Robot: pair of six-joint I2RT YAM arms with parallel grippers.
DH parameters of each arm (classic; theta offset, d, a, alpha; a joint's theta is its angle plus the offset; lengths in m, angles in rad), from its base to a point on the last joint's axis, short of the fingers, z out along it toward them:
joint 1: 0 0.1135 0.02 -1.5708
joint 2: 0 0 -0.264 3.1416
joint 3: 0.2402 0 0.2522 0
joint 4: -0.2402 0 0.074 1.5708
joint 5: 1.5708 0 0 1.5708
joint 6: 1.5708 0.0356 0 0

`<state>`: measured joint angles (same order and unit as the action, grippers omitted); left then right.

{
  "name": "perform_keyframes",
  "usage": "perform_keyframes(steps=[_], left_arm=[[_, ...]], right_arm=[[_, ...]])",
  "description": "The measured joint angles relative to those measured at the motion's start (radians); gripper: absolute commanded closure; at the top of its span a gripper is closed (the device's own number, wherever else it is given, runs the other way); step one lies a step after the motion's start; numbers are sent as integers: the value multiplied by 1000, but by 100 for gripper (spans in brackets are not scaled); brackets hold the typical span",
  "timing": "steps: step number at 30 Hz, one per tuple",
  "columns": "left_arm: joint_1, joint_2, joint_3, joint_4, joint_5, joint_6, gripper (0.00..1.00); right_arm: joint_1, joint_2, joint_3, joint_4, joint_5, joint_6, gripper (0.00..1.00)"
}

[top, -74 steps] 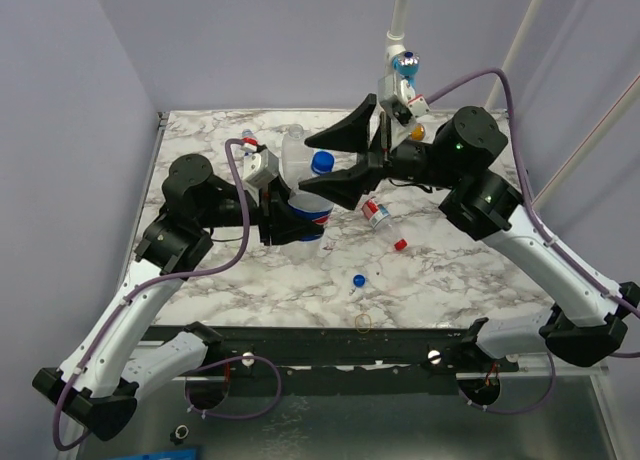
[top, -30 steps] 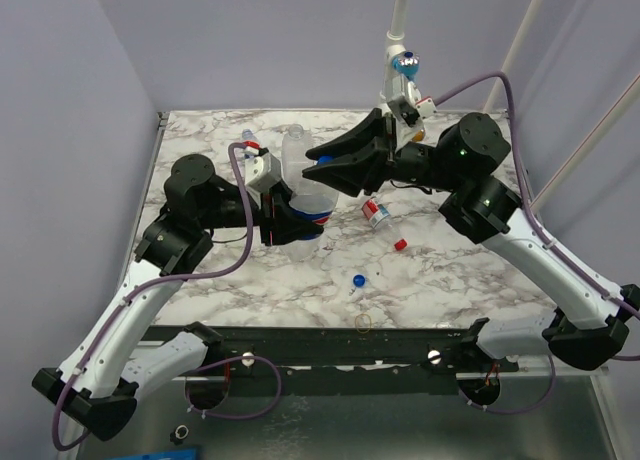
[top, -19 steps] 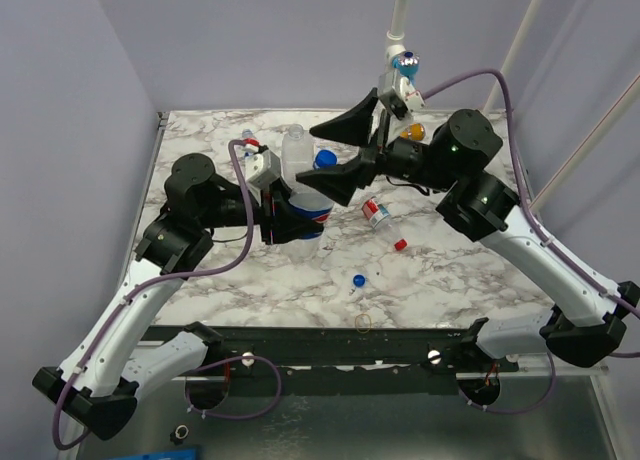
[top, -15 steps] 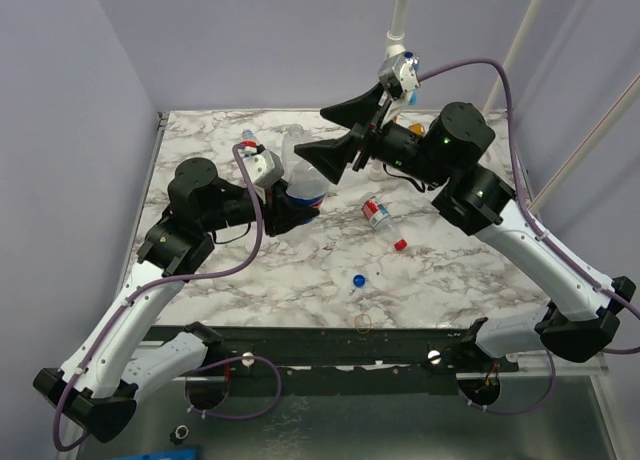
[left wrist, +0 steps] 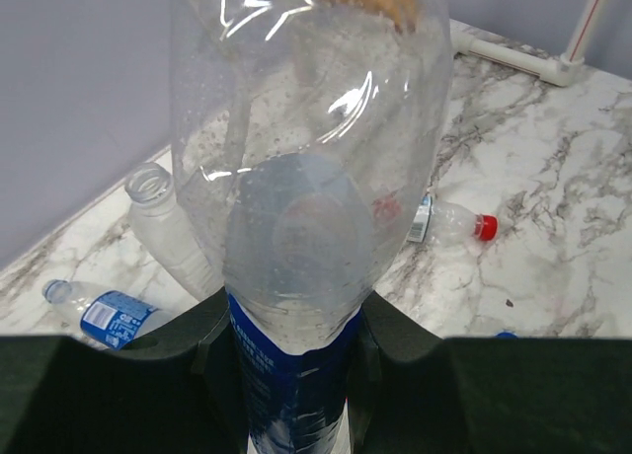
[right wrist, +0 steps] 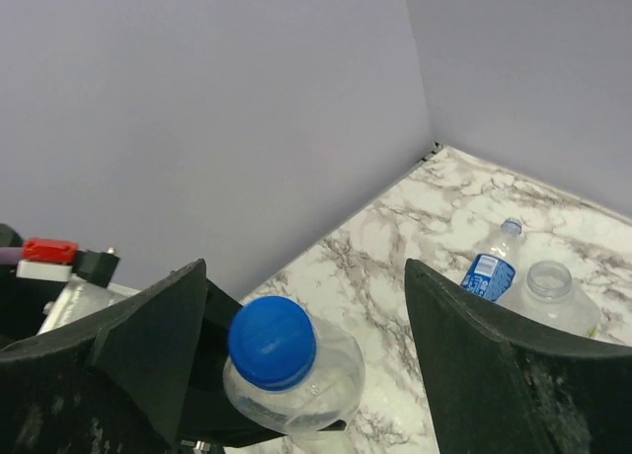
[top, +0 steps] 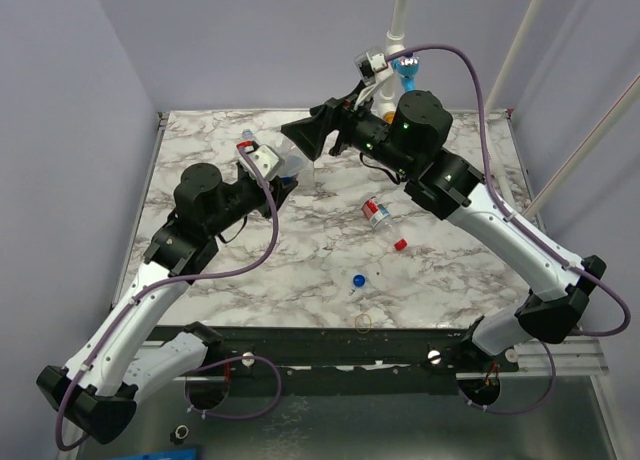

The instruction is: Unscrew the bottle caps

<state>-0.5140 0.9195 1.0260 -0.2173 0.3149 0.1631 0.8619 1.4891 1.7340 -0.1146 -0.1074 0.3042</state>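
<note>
My left gripper (left wrist: pixel 296 375) is shut on a clear bottle (left wrist: pixel 306 178) with a blue label, gripping it at the label; in the top view that gripper (top: pixel 275 183) and bottle (top: pixel 291 168) sit at the back left of the table. The bottle's blue cap (right wrist: pixel 273 341) is on its neck. My right gripper (right wrist: pixel 306 360) stands open around the cap, its fingers (right wrist: pixel 148 345) well apart from it; from above it (top: pixel 312 138) hangs over the bottle's top. A red-labelled bottle (top: pixel 375 213) lies mid-table, red cap (left wrist: pixel 485 226) on.
A loose blue cap (top: pixel 358 279) and a yellowish ring (top: pixel 363 323) lie toward the front. A capless blue-labelled bottle (right wrist: pixel 491 269) and a wider label-less bottle (right wrist: pixel 548 291) rest near the back-left walls. A white stand (top: pixel 400 20) rises behind.
My right gripper has opened off the blue cap and swung back-left. The left gripper has carried the bottle toward the back left, still shut on it.
</note>
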Motion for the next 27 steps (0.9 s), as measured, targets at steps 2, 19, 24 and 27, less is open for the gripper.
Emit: perform_keyframes(steps=[2, 19, 24, 27], left_arm=[[0, -6, -2, 13, -21, 4, 100], [0, -26, -28, 44, -54, 7, 100], [0, -37, -40, 48, -55, 8, 100], [0, -40, -53, 49, -52, 7, 100]], right_arm=[[0, 9, -5, -2, 22, 15, 25], [-6, 9, -35, 73, -75, 126, 94], [-5, 8, -35, 74, -83, 102, 94], [-5, 0, -32, 56, -76, 60, 94]])
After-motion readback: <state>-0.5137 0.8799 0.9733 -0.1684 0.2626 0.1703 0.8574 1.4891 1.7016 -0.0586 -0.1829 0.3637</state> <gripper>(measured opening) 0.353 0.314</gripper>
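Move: The blue cap on the bottle held by the left hand is already between the right hand's open fingers, about 1 cm back and 1 cm left of the hand point, level with it. From that hand, the open clear bottle is roughly 28 cm ahead and 37 cm below; the red-capped bottle 15 ahead, 20 right; the loose blue cap 13 right, level in reach, both over 40 below. From the left hand the held bottle's cap is some 14 cm up, 2 right, level ahead. The right fingers close from wide open and pinch the held bottle's blue cap from both sides. Meanwhile that hand first dips and eases forward about 1 cm, then comes up, back and left, ending roughly 1.5 cm back-left of its start, the wrist turning only about 5 degrees. The left hand keeps its grip on the bottle and holds it up, shifting about 1 cm to the left. ##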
